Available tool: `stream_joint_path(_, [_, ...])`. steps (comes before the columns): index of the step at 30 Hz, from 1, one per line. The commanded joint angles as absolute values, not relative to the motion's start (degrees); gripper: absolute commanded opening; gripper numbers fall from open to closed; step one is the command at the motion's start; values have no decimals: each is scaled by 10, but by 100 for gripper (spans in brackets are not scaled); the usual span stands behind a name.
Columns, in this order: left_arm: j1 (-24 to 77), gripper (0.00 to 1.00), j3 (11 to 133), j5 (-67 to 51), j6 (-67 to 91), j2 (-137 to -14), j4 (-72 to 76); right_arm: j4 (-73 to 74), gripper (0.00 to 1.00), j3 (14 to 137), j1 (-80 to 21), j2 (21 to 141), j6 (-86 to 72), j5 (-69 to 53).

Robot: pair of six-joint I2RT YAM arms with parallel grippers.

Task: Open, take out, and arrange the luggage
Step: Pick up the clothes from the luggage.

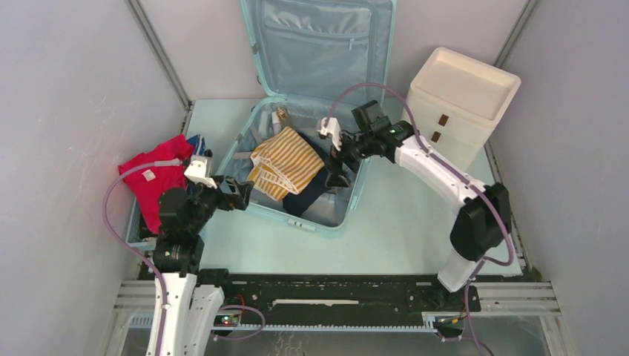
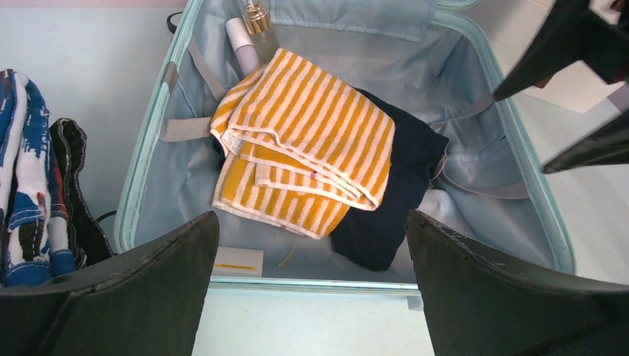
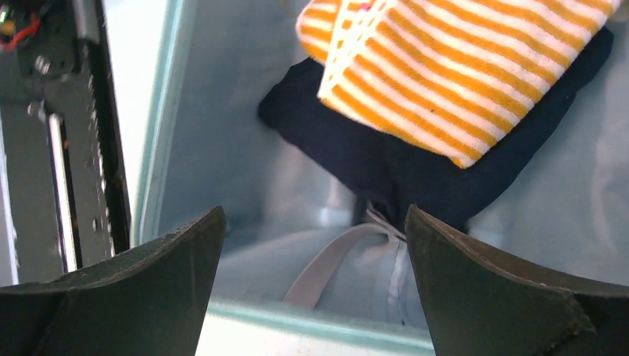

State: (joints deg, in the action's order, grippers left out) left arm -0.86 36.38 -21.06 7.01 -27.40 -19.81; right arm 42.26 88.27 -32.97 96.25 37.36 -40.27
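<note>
The pale mint luggage point(image 1: 311, 222) lies open in the middle of the table, its lid point(image 1: 319, 44) standing upright at the back. Inside are a folded orange-and-white striped cloth point(image 1: 285, 163) over a dark navy garment point(image 1: 315, 191), and small bottles point(image 1: 281, 116) at the far end. My left gripper point(image 1: 239, 191) hangs open just outside the near-left rim point(image 2: 311, 284), looking in at the striped cloth point(image 2: 304, 141). My right gripper point(image 1: 337, 169) is open over the right side of the case, above a grey strap point(image 3: 326, 259) and the navy garment point(image 3: 371, 156). Neither gripper holds anything.
A red garment point(image 1: 156, 178) and a blue patterned cloth point(image 2: 26, 185) are piled at the left, close to my left arm. A cream-white drawer box point(image 1: 460, 104) stands at the back right. Grey walls close in on both sides.
</note>
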Motion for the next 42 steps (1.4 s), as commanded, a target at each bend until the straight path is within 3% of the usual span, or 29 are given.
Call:
stream_joint_path(1, [-5, 100, 359, -199, 57, -275, -184, 314, 100, 932, -347, 1022, 173, -327])
stream_joint_path(9, [-5, 100, 359, -191, 55, -272, -187, 289, 96, 1031, -346, 1164, 5, -210])
stream_joint_path(16, [-5, 100, 359, -190, 53, -276, -187, 288, 72, 1067, -332, 1228, -22, -210])
stream_joint_path(32, [-5, 100, 360, -192, 51, -278, -187, 295, 70, 1128, -313, 1328, -41, -237])
stream_joint_path(36, [-5, 100, 360, -192, 51, -279, -187, 295, 54, 1127, -315, 1333, -41, -274])
stream_joint_path(42, [-4, 100, 360, -194, 51, -279, -187, 297, 51, 1126, -314, 1326, -35, -287])
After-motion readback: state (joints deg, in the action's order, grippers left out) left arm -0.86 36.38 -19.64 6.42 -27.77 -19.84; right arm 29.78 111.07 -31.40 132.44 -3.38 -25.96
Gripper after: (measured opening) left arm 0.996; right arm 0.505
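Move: The striped clothes lie in the open luggage, their middle about 11 cm ahead of my right hand, 13 cm to its left and 14 cm below. The navy cloth peeking out beneath them is centred roughly 8 cm ahead, 7 cm left and 16 cm down. The perfume bottle stands some 14 cm beyond the middle of the striped clothes. From my left hand the striped clothes are about 17 cm ahead, 10 cm right and 18 cm down. I swing my right hand forward and down into the luggage, about 14 cm each way and a little left, turning it clockwise some 35 degrees while the fingers tip steeper. On the right-hand corner of the striped clothes I bring my wide-open fingers in to about half, gathering cloth between the tips. ##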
